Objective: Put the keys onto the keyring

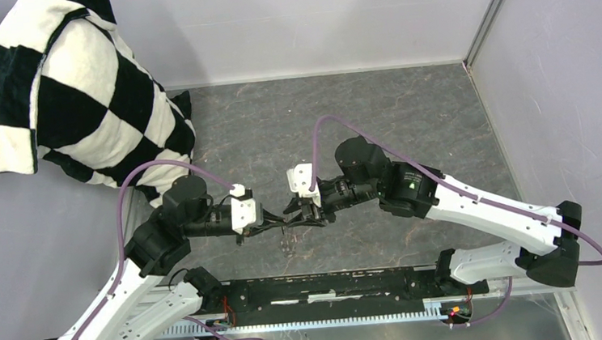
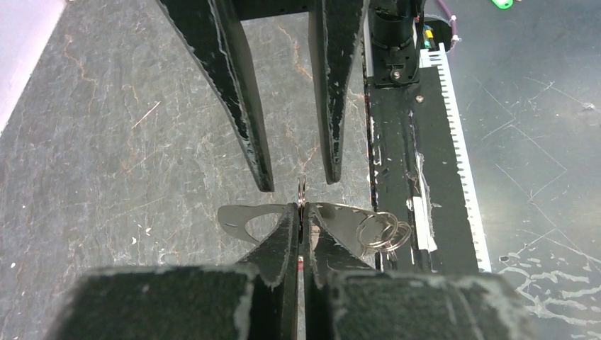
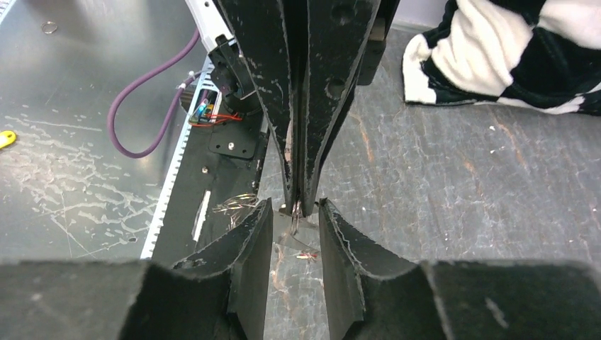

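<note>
My left gripper point(image 1: 280, 219) point(image 2: 302, 210) is shut on the keyring point(image 2: 241, 221), a flat silvery loop pinched edge-on between the tips and held above the table. A cluster of small split rings point(image 2: 383, 232) hangs from the loop's right end. My right gripper point(image 1: 305, 212) point(image 3: 295, 212) faces the left one tip to tip and is open, one finger on each side of the pinched metal and apart from it. Under the tips shows a small red sliver point(image 3: 306, 255), apparently one of the keys. In the top view small metal pieces point(image 1: 287, 242) dangle below both grippers.
A black-and-white checkered cloth point(image 1: 81, 98) lies at the back left, close behind the left arm. A black rail point(image 1: 331, 285) with a white toothed strip runs along the near edge. Grey walls enclose the dark marbled table point(image 1: 407, 113). A purple cable point(image 3: 142, 106) loops beside the rail.
</note>
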Robot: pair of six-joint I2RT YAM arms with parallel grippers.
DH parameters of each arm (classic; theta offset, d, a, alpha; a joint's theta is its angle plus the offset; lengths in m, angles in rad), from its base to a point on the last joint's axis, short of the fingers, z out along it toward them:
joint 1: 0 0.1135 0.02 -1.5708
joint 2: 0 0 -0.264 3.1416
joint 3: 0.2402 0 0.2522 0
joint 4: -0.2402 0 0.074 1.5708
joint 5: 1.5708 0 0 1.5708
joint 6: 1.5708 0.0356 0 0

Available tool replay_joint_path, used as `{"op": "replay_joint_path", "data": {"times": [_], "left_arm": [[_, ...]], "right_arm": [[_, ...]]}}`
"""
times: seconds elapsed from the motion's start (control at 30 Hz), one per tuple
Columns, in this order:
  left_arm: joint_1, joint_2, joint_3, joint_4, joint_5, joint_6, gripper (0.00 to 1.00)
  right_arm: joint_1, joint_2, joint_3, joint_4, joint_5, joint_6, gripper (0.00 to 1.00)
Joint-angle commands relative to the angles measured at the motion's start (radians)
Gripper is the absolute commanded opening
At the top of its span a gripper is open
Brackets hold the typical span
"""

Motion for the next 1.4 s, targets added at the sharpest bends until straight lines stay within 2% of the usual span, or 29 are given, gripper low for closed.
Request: {"op": "replay_joint_path", "data": {"times": [0.0, 0.4, 0.5, 0.63, 0.7, 0.73, 0.83, 0.97, 1.07, 1.17, 1.37], "left_arm": [[-0.001, -0.006, 0.035, 0.011, 0.035, 0.041, 0.02], [-0.001, -0.003, 0.044, 0.01, 0.031, 0.045, 0.02], [-0.001, -0.003, 0.046, 0.01, 0.033, 0.043, 0.02], [-0.001, -0.009, 0.043, 0.01, 0.038, 0.039, 0.02], [-0.001, -0.013, 0.036, 0.01, 0.04, 0.04, 0.03], [-0.001, -0.014, 0.034, 0.01, 0.04, 0.04, 0.07], [-0.002, -0.022, 0.031, 0.01, 0.034, 0.038, 0.29], [-0.001, -0.045, 0.009, -0.009, -0.002, 0.089, 0.42], [-0.001, -0.081, -0.035, 0.011, -0.039, 0.128, 0.44], [-0.001, -0.124, -0.086, 0.126, -0.095, 0.074, 0.44], [-0.001, -0.111, -0.089, 0.181, -0.055, 0.015, 0.43]], "right_arm": [[-0.004, 0.007, 0.072, -0.003, 0.0, -0.029, 0.36], [-0.005, 0.058, 0.098, -0.046, -0.02, -0.032, 0.31], [-0.004, 0.064, 0.104, -0.047, -0.018, -0.036, 0.23], [-0.006, 0.061, 0.101, -0.039, -0.017, -0.041, 0.01], [-0.007, 0.054, 0.09, -0.023, -0.017, -0.038, 0.0], [-0.008, 0.049, 0.084, -0.015, -0.015, -0.035, 0.0], [-0.016, 0.026, 0.053, 0.026, 0.005, -0.018, 0.0], [-0.039, -0.046, -0.039, 0.175, -0.016, 0.055, 0.0], [-0.049, -0.079, -0.107, 0.287, -0.043, 0.115, 0.0], [-0.051, -0.097, -0.156, 0.37, -0.048, 0.168, 0.0], [-0.049, -0.116, -0.25, 0.521, -0.055, 0.246, 0.0]]}}
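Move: Between the right hand's parted fingertips, edge-on, is the small metal ring still pinched by the left hand. It lies about 1 cm to the right hand's left and 1 cm below, level with it forward. From the left hand, the ring pokes out some 1 cm to the right. The grey plate hangs about 5 cm below the left hand and 1 cm back, with the loose wire loops roughly 5 cm back and 4 cm below. Bobbing up about 1 cm, then down some 2 cm with a slight shift left, the right hand brings its open fingers around the ring and shuts them on it, while the left keeps its pinch nearly still. Only then do the left fingers open and let go, that hand rolling about 10 degrees; the right keeps its grip, eases about a centimetre right and a little up, and tilts its tips up. ##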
